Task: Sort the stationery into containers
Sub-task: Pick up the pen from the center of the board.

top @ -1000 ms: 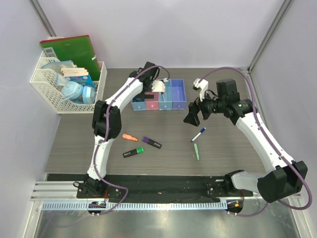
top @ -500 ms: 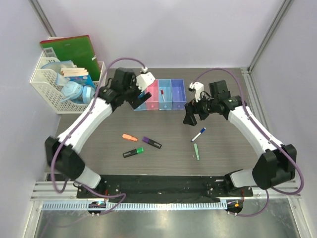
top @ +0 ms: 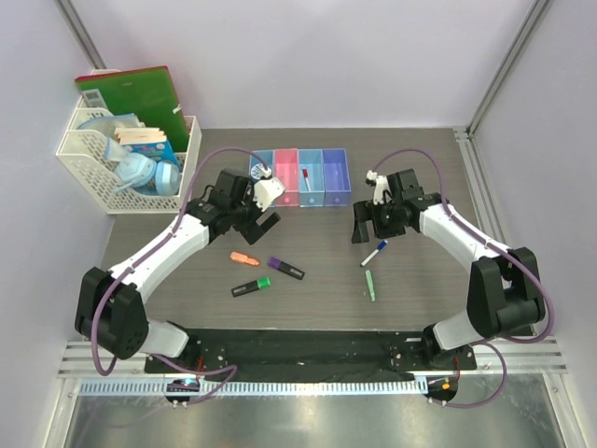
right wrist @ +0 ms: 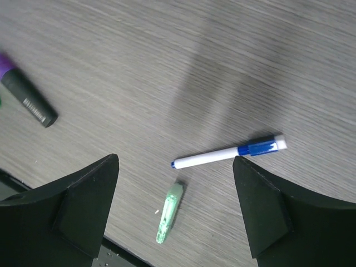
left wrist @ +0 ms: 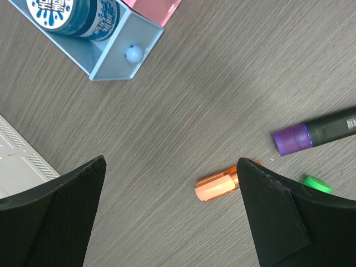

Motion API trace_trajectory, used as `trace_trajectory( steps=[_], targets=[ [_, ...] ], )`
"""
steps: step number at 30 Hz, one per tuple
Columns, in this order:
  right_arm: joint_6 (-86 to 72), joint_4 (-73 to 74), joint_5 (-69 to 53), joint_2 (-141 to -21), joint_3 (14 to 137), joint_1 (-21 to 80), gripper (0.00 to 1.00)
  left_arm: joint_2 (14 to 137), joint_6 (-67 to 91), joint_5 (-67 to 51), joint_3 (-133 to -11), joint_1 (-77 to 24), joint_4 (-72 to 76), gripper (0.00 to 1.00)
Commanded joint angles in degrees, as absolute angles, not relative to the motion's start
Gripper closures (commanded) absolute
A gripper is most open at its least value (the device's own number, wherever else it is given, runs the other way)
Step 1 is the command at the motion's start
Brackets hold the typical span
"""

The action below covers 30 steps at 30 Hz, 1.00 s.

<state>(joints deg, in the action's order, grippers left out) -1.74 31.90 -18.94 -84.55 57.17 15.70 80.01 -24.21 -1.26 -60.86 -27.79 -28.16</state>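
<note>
Four joined bins (top: 336, 177) stand in a row at the back centre. A blue tub lies in the blue end bin (left wrist: 119, 53). A red-capped marker (top: 305, 175) lies in a middle bin. My left gripper (top: 264, 224) is open and empty, above the orange highlighter (top: 244, 259), which shows by its right finger (left wrist: 219, 186). The purple-black (top: 286, 269) and green-black (top: 252, 287) highlighters lie nearby. My right gripper (top: 359, 224) is open and empty over the blue-capped marker (right wrist: 231, 154) and the pale green pen (right wrist: 168, 212).
A white lattice basket (top: 89, 173) with masks, papers and a green folder stands at the back left. The black front rail (top: 298, 345) runs along the table's near edge. Grey walls enclose the table on three sides.
My left arm has swung away from the bins to above the orange highlighter. My right gripper has come down and a little nearer the blue-capped marker.
</note>
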Motion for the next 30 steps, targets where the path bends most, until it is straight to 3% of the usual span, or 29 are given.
trace_trajectory(
  steps=[1, 19, 30],
  targets=[
    [-5.9, 28.0, -16.6, -84.8, 55.7, 13.0, 0.12, 76.9, -22.2, -2.7, -60.8, -27.9, -23.6, 0.00],
    [-8.2, 25.8, -15.5, -94.9, 53.9, 10.3, 0.17, 73.8, -22.1, -2.6, -56.3, -27.9, -22.0, 0.00],
    [-8.1, 25.6, -9.7, -103.4, 58.3, 11.3, 0.36, 72.5, -20.7, -1.7, -54.3, -27.9, -20.4, 0.00]
  ],
)
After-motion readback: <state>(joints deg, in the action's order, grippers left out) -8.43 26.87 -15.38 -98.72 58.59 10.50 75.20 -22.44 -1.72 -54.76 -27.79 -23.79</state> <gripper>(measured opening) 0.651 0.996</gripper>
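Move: The pen with the blue cap lies about 3 cm to the right of the right hand, level with it fore and aft and some 8 cm below, its cap end pointing forward and right. The green pen is about 8 cm nearer the base and 2 cm to the right, and the purple-capped marker some 17 cm to the left and 3 cm back, both also on the table. From the left hand the blue-capped pen is roughly 30 cm to the right, 3 cm back and 13 cm down. The right hand's right finger comes against the blue cap and nudges it left. To get there the hand shifts right about 3 cm while sinking some 6 cm in all, turning roughly 10 degrees clockwise and tipping steeper, then slides forward about 3 cm low over the pen's cap end as the wide-open fingers begin to close, by about a quarter. ##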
